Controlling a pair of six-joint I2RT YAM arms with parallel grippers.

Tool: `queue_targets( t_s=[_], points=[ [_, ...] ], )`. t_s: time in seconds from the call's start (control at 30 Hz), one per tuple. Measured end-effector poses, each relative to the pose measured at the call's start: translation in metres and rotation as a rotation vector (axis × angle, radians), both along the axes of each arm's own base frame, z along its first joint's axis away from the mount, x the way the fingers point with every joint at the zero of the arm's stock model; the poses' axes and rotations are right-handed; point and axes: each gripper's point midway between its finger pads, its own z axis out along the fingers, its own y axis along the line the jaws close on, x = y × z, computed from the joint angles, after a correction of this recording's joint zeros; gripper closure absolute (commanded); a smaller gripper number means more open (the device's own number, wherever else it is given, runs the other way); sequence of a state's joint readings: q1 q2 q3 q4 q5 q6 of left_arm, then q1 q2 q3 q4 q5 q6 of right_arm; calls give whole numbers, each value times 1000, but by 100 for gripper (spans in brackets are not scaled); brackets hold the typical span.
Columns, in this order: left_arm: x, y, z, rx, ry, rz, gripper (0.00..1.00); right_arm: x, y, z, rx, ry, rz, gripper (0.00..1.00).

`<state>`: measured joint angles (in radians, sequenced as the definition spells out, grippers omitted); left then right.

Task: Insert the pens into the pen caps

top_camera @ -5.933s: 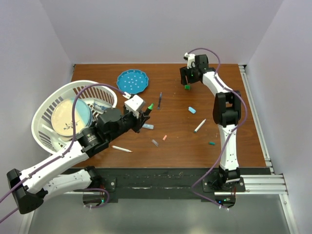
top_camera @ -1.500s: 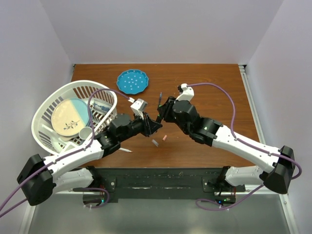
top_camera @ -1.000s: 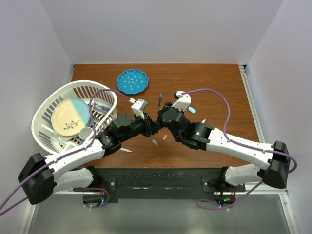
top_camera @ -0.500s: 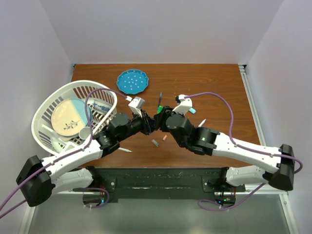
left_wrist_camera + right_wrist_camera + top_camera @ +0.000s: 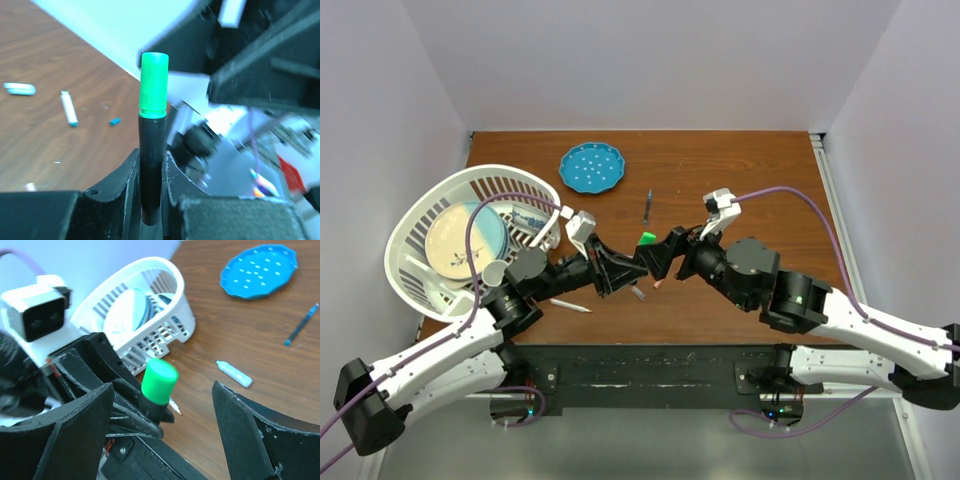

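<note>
My left gripper (image 5: 625, 268) (image 5: 151, 160) is shut on a dark pen (image 5: 152, 165), which stands upright between its jaws. A green pen cap (image 5: 153, 85) (image 5: 646, 238) sits on the pen's upper end. My right gripper (image 5: 654, 256) (image 5: 162, 410) faces it, open, with its fingers (image 5: 75, 430) wide on either side of the green cap (image 5: 159, 381) and not touching it. On the table lie a dark blue pen (image 5: 647, 206) (image 5: 301, 325), a white pen (image 5: 570, 305) and a light blue cap (image 5: 234, 374). A further white pen (image 5: 68, 108) and a teal cap (image 5: 115, 121) lie farther off.
A white basket (image 5: 420, 230) (image 5: 150, 320) with plates and a cup stands at the left. A blue dotted plate (image 5: 591, 167) (image 5: 260, 270) lies at the back. A small grey cap (image 5: 637, 293) lies under the two grippers.
My right gripper's jaws have opened and drawn back off the green cap, which stays on the pen. Both arms have shifted toward the near edge, the left still gripping the pen.
</note>
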<state>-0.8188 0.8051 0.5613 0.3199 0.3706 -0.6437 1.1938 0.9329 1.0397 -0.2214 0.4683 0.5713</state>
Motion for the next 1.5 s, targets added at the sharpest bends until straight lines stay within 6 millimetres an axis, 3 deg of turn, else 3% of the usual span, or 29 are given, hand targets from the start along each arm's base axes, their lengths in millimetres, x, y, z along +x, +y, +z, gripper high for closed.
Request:
queue_targets(
  t_s=[0.23,0.47,0.7,0.8,1.2,1.37,1.5],
  points=[
    [-36,-4,-1,-22,-14,-196,100,-30,6,22,-11,-96,212,18],
    [-58,-4,16,-103,-45,-314,100,-47,17,27,22,-112,322,30],
    [-65,-8,20,-137,-43,-379,100,-53,34,23,106,-87,373,35],
    [-67,-8,19,-147,-41,-390,100,-53,39,20,130,-70,375,45],
    [-68,-9,17,-162,-43,-407,100,-49,32,20,186,-39,326,40],
    [-69,-9,20,-172,-47,-409,100,-48,27,23,220,-22,302,51],
    [-70,-8,22,-180,-44,-411,100,-48,28,17,230,-3,300,53]
  ],
)
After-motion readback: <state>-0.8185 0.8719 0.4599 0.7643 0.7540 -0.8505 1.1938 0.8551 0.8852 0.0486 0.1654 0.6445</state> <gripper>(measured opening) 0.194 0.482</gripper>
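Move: My left hand already holds the black pen with the green cap on its end. The cap is about 3 cm ahead of that hand, 2 cm to its right and 5 cm above; from my open right hand it lies roughly 2 cm left, 1 cm ahead and 1 cm below. On the table some 28 cm below my left hand, a grey cap lies 6 cm ahead and 2 cm left, a pink cap 9 cm ahead and 3 cm right. I keep my grip on the pen and draw my left hand back about 7 cm, turning it clockwise and lifting it slightly. My right hand goes along, back some 5 cm and a little up, turning some 20 degrees counter-clockwise, then shifts left so that the green cap comes between its fingers, which narrow to a bit over half their opening; no firm grip on the cap shows. ##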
